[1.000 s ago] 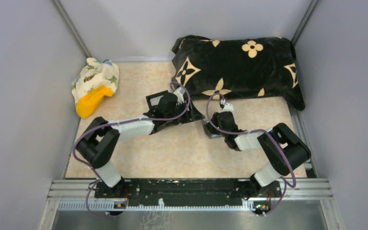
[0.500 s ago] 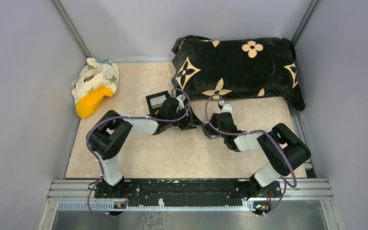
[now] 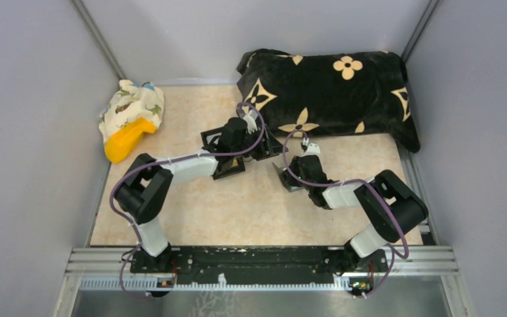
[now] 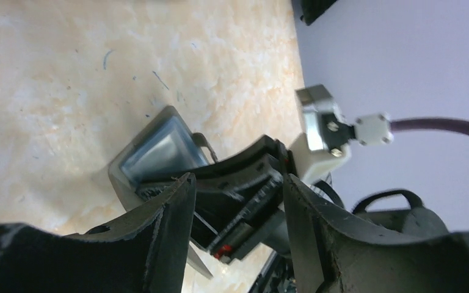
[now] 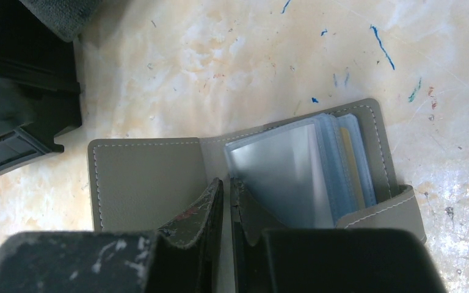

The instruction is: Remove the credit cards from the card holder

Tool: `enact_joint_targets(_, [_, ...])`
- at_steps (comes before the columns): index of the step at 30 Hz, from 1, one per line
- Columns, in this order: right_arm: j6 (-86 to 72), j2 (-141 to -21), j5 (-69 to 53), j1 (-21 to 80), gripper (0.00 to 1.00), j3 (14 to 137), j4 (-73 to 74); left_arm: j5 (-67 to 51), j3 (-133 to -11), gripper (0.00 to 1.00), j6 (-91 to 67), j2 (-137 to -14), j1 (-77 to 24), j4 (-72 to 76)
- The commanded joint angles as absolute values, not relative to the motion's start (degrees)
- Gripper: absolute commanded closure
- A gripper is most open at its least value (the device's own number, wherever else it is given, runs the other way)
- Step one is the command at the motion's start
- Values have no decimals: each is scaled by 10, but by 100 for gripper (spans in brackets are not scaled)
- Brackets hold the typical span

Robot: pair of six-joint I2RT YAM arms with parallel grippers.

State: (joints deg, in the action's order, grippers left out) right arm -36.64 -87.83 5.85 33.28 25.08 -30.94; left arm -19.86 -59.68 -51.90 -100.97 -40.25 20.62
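The grey card holder [image 5: 146, 183] lies open on the table, stitched flap to the left. Its right half shows a silvery card [image 5: 281, 177] and light-blue pockets [image 5: 341, 165] with more cards behind. My right gripper [image 5: 226, 194] is shut on the holder's middle fold. In the top view the holder [image 3: 284, 179] is a small grey patch under the right gripper [image 3: 292, 173]. My left gripper [image 4: 235, 189] is open and empty, just beyond the right gripper; the holder [image 4: 159, 149] shows past its fingers. In the top view the left gripper [image 3: 269, 150] hovers left of the holder.
A black box [image 3: 230, 168] sits under the left arm, left of the holder. A black floral pillow [image 3: 330, 92] fills the back right. A patterned cloth with an orange object [image 3: 129, 122] lies at the back left. Grey walls enclose the table.
The left arm has swung away from me, its gripper moving up toward the pillow's front edge. The right gripper has stayed on the card holder.
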Motion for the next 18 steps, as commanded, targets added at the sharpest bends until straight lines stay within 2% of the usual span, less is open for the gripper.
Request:
enact_joint_targets(1, [-362, -885, 48, 340, 89, 241, -271, -191, -622, 39, -522, -1066, -409, 199])
enact_joint_targets(18, [-360, -888, 55, 340, 89, 251, -265, -179, -524, 41, -509, -1104, -427, 185])
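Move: The card holder's raised cover flap is some 5 cm back from the left hand, about 1 cm to its left and 12 cm below. The cards in their pocket are roughly 5 cm back, 4 cm right and 13 cm down, and the black tray about 7 cm farther out and 18 cm left at table height. From the right hand, the flap is around 4 cm left and 1 cm back, the cards about 2 cm right and 1 cm back, all near its height. Down and then also back sweeps the left hand, about 11 cm lower and 4 cm nearer the base, its half-open fingers tipping some 15 degrees further down as they come onto the card holder's cover flap and press it towards the table. The right hand stays put, its nearly shut fingers still at the holder's spine beside the cards. ##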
